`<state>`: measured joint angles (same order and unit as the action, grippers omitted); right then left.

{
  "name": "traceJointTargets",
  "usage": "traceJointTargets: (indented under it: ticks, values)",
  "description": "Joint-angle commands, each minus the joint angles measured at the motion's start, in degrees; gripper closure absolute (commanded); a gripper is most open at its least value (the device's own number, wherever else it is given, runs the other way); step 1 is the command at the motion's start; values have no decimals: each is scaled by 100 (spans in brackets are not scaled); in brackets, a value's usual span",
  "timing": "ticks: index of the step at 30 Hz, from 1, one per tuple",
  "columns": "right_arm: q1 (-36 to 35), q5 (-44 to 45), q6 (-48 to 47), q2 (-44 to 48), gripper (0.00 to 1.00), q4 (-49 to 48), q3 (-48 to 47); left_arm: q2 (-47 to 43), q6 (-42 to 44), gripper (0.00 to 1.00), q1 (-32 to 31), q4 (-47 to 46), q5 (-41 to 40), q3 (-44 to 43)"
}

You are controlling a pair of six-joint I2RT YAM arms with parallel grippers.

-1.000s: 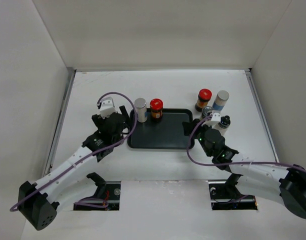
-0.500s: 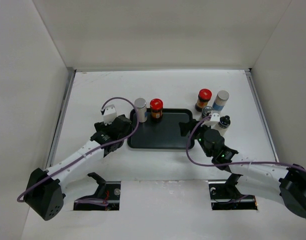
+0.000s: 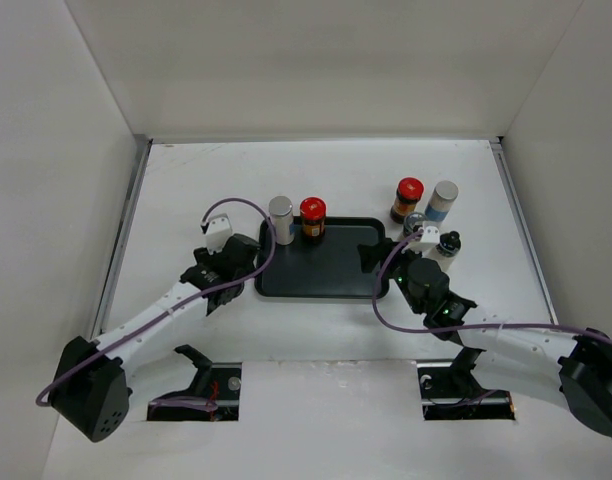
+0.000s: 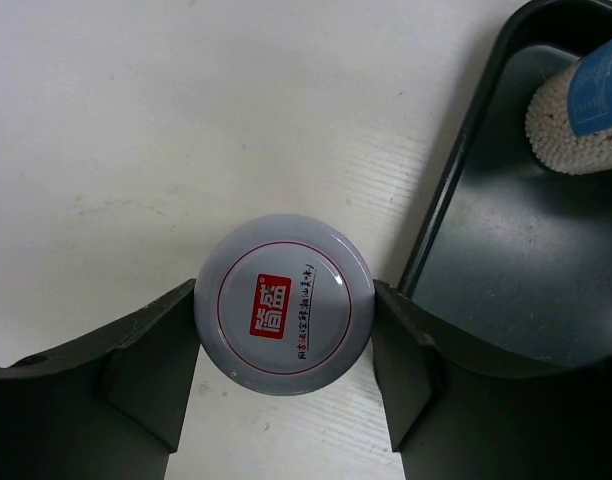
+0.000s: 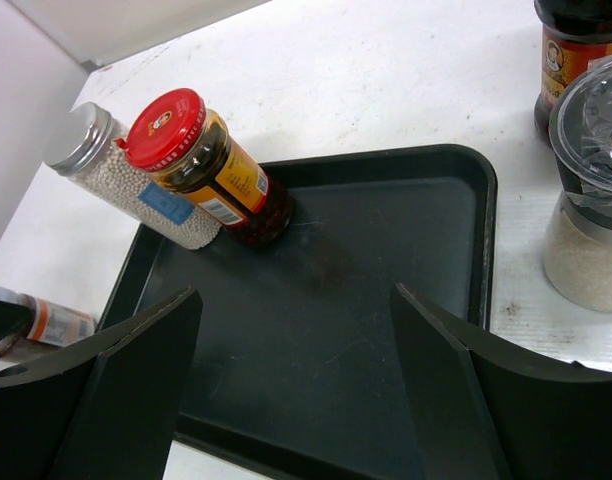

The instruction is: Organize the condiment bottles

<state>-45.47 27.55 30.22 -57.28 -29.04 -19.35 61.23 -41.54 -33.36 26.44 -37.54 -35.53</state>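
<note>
A short jar with a grey lid and red label (image 4: 284, 304) stands on the white table just left of the black tray (image 4: 506, 290). My left gripper (image 4: 284, 298) is shut on it, a finger against each side of the lid. On the tray's far edge (image 3: 321, 222) stand a pale grey-capped bottle (image 3: 281, 218) and a red-capped dark jar (image 3: 312, 218). My right gripper (image 5: 296, 370) hangs open over the tray's right half with nothing between its fingers. To the tray's right stand a red-capped jar (image 3: 408, 198), a pale grey-capped bottle (image 3: 443, 200) and two short jars (image 3: 417, 222).
A clear-lidded short jar of white grains (image 5: 591, 200) stands close beside my right gripper's right finger, off the tray's right rim (image 5: 486, 230). White walls enclose the table on three sides.
The left arm has swung down and forward to the tray's left edge, and its jaws have closed on the grey-lidded jar. The right arm has stayed in place.
</note>
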Motion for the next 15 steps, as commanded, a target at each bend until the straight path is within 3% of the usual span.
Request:
traceJointTargets:
  ticks: [1,8,12,15]
  values:
    - [-62,-57,-33,50,17,-331,-235,-646,347,64,-86,-104,-534,-497]
    - [-62,-84,-33,6,25,-296,-262,-684,920,65,-858,-655,-553,-1343]
    - [-27,-171,-51,41,62,-182,-288,133,893,65,-1474,-1473,-342,-1290]
    - [-45,-119,-60,137,76,20,-376,582,876,65,-1607,-1939,-167,-1202]
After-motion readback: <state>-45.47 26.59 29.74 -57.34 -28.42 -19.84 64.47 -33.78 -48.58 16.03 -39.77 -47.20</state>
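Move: The left hand already grips the grey-capped bottle by its top; the middle of the black tray it goes to lies about 20 cm to its right, 5 cm farther out and some 8 cm lower. In the tray, the silver-capped bottle stands about 11 cm right and 10 cm ahead of that hand, the red-capped jar roughly 18 cm right and 9 cm ahead. From the empty right hand, the tray's middle is about 13 cm left, 1 cm ahead and 14 cm below. Keeping its grip on the grey-capped bottle, the left hand first lifts it nearly straight up off the table, about 11 cm at the peak, then swings some 11 cm to the right and slightly forward over the tray's left part, starting to sink again at the end while it turns nearly 20 degrees clockwise and its fingertips tip up about 15. The right hand stays over the tray's right side and closes its fingers most of the way on nothing. ##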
